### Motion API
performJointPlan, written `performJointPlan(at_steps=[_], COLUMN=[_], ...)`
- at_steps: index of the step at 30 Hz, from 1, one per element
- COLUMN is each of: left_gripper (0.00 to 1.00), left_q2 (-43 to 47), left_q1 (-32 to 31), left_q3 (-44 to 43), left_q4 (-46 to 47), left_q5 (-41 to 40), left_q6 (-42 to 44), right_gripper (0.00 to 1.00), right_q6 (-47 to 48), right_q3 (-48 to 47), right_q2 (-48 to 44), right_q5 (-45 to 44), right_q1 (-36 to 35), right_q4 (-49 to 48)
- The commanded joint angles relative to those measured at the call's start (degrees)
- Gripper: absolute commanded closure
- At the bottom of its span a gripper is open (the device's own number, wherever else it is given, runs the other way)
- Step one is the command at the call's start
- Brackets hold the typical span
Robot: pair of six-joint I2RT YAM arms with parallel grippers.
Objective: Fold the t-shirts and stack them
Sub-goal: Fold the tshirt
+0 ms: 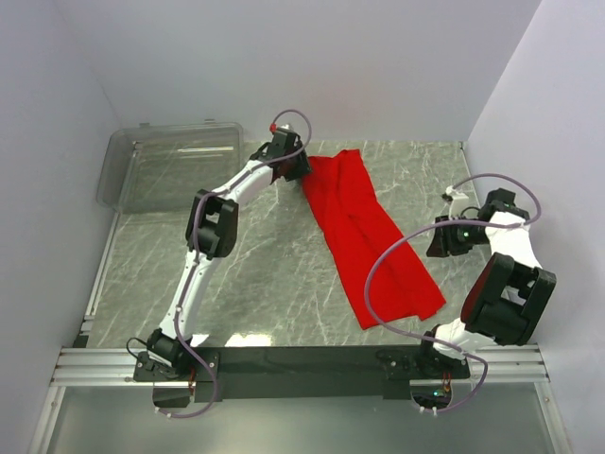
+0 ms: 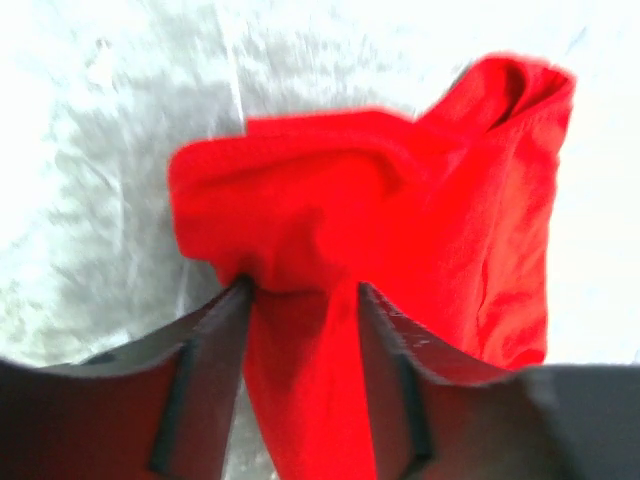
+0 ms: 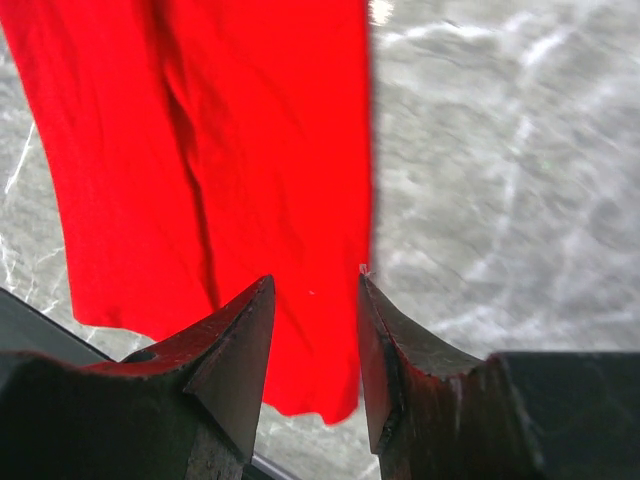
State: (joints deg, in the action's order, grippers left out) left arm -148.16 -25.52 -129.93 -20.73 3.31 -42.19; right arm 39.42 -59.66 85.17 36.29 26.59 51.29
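One red t-shirt (image 1: 364, 227) lies on the marble table, folded into a long strip that runs from the far middle toward the near right. My left gripper (image 1: 301, 168) is at the strip's far left corner. In the left wrist view its jaws (image 2: 300, 285) stand apart, and bunched red cloth (image 2: 400, 200) fills the gap at the fingertips. My right gripper (image 1: 437, 238) hovers just right of the strip's middle. It is open (image 3: 315, 277) with nothing held, and the shirt's right edge (image 3: 200, 150) shows below it.
A clear plastic bin (image 1: 170, 170) stands at the far left corner of the table. White walls close in the left, back and right sides. A metal rail (image 1: 302, 364) carrying both arm bases runs along the near edge.
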Motion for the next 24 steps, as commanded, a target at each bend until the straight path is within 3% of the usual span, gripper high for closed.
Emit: performJointPlan(at_steps=[1, 6, 12, 19, 24], left_gripper=[0.46, 0.35, 0.27, 0.27, 0.28], left_q2=[2.51, 11.91, 29.22, 47.93, 52.97], left_q1=[2.13, 3.28, 3.72, 0.39, -2.78], left_q3=[-0.43, 6.6, 23.73, 52.79, 65.75], left_q4=[5.34, 9.04, 12.38, 16.95, 20.29], left_q5=[1.61, 0.38, 4.23, 15.21, 19.54], left_q6=[-3.95, 2.28, 9.32, 8.28, 4.94], right_gripper=[0.54, 0.54, 0.54, 0.54, 0.54], right_q6=[-1.1, 0.83, 3.91, 3.56, 2.16], right_q3=[1.12, 0.33, 1.21, 3.41, 4.02], right_q2=[-2.9, -2.55, 0.53, 2.55, 4.48], right_q5=[0.53, -1.31, -6.23, -11.06, -13.52], right_q1=[-2.24, -3.91, -6.02, -7.6, -9.36], right_q4=[-2.68, -3.65, -2.86, -2.6, -2.77])
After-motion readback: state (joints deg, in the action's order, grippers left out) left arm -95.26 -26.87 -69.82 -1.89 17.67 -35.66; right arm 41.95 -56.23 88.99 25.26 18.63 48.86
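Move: The left hand is right at the t-shirt's far left corner, which reaches about 2 cm ahead and 2 cm to its left, some 2 cm lower; the t-shirt's middle lies roughly 22 cm back and 18 cm to its right, and the clear bin level with it, some 38 cm left. From the right hand, the shirt's right edge is about 3 cm left and 6 cm below, level fore and aft, and the shirt's middle roughly 7 cm ahead and 16 cm left. Opening from half to about three-quarters, the left fingers come free of the shirt's far left corner; the hand slides some 6 cm left, climbs about 17 cm and sweeps back roughly 20 cm towards its base, easing down a little at the end as the fingers tip up and swing clockwise. The right hand, fingers staying half open, first eases about 1 cm left, then sinks 4–5 cm towards the shirt's right edge, drawing slightly back. ##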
